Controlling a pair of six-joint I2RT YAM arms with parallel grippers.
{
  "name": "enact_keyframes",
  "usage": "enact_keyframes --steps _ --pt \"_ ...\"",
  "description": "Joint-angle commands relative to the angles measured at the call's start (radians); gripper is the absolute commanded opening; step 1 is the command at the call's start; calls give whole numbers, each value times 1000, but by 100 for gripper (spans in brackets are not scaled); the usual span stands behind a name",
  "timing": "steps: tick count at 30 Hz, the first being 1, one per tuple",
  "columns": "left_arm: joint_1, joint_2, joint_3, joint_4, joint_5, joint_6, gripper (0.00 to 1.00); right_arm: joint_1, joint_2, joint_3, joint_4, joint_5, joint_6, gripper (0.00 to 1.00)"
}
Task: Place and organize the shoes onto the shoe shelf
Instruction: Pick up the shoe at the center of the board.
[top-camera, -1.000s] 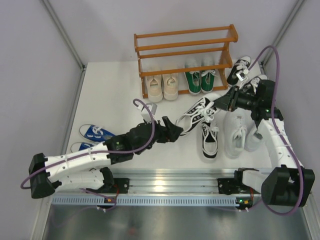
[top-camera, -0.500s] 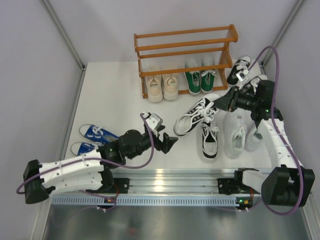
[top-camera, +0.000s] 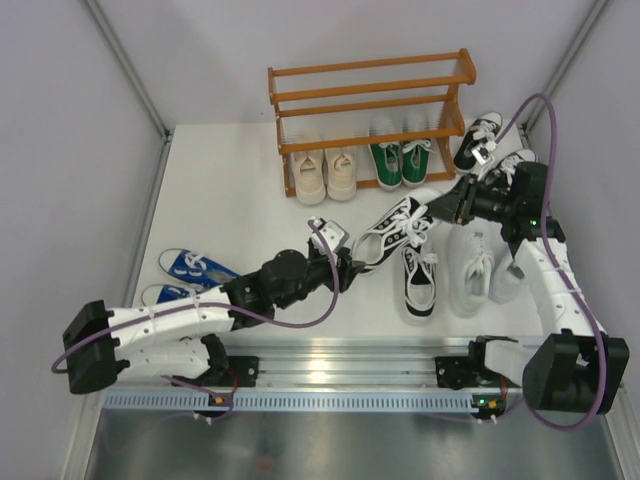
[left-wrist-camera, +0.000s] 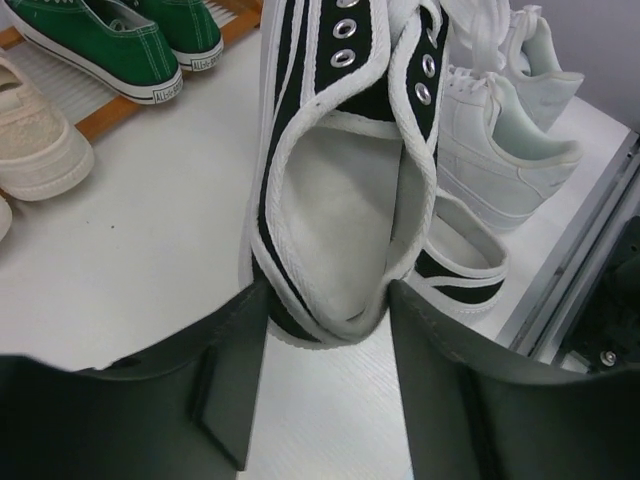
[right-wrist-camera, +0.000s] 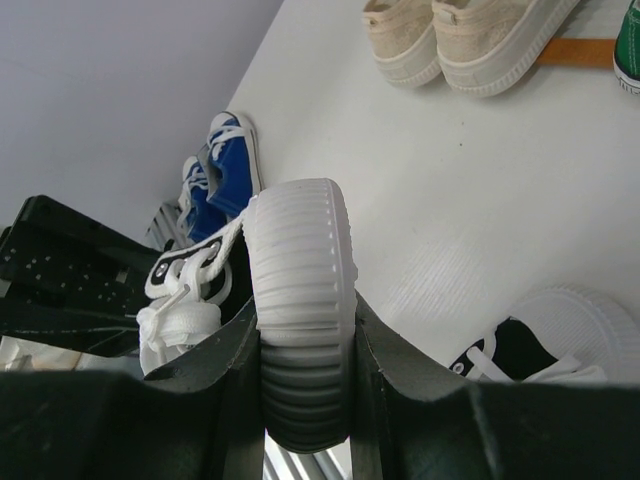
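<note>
A black shoe (top-camera: 390, 232) with white laces lies slanted in front of the shoe shelf (top-camera: 370, 85). My right gripper (top-camera: 445, 207) is shut on its ribbed white toe (right-wrist-camera: 300, 290). My left gripper (top-camera: 348, 262) is at the other end, and its fingers (left-wrist-camera: 240, 340) are closing in on both sides of the heel (left-wrist-camera: 340, 180). The beige pair (top-camera: 325, 172) and the green pair (top-camera: 400, 162) stand on the lowest tier. The matching black shoe (top-camera: 419, 280) lies on the table just right of the held one.
An all-white pair (top-camera: 478, 270) stands right of the black shoe, under my right arm. Another black pair (top-camera: 485, 140) lies by the shelf's right end. The blue pair (top-camera: 185, 275) sits near the left edge, beside my left arm. A metal rail (top-camera: 330, 352) runs along the near edge.
My left gripper drew back toward the near edge, then came forward again to the black shoe's heel and narrowed onto it. The right gripper and the shoe's toe stayed put.
</note>
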Motion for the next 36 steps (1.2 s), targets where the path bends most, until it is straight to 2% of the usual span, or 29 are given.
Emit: enact_keyframes --steps 1,8,14,18,22,26,33,36 --pt "10 53 87 60 -26 42 52 -1 -36 8 61 -43 22 0" --pt "29 121 141 60 -6 79 37 1 -39 7 64 -49 20 0" --pt "50 179 164 46 25 108 34 3 -36 5 67 -53 22 0" --pt "66 178 182 19 -18 92 56 3 -40 7 61 -50 13 0" --pt "70 149 173 8 -69 82 60 3 -34 7 62 -49 13 0" --pt "92 159 170 -12 -64 76 58 3 -28 11 64 -53 14 0" --pt "145 201 182 -10 2 60 45 3 -36 7 62 -51 16 0" --pt "154 199 184 -9 45 63 26 3 -34 8 62 -50 13 0"
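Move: The left fingers straddle the heel of the black-and-white shoe, whose middle lies about 8 cm ahead and 10 cm right of that hand, roughly level. The right hand still grips its toe; from there the middle is some 6 cm back and 10 cm left. Counted from the left hand, the other black-and-white shoe lies about 22 cm right, 3 cm back and 15 cm lower; the nearer beige shoe stands some 31 cm ahead, 3 cm left, 14 cm lower. Forward about 6 cm goes the left hand, first drifting a little right and then back left, sinking about 1 cm and turning slightly counter-clockwise, from the back of the heel to the forward-left side of its collar. Its fingers narrow, reopen, then close to pinch that side wall, while the right hand keeps its hold on the toe and shifts only about 1 cm. ##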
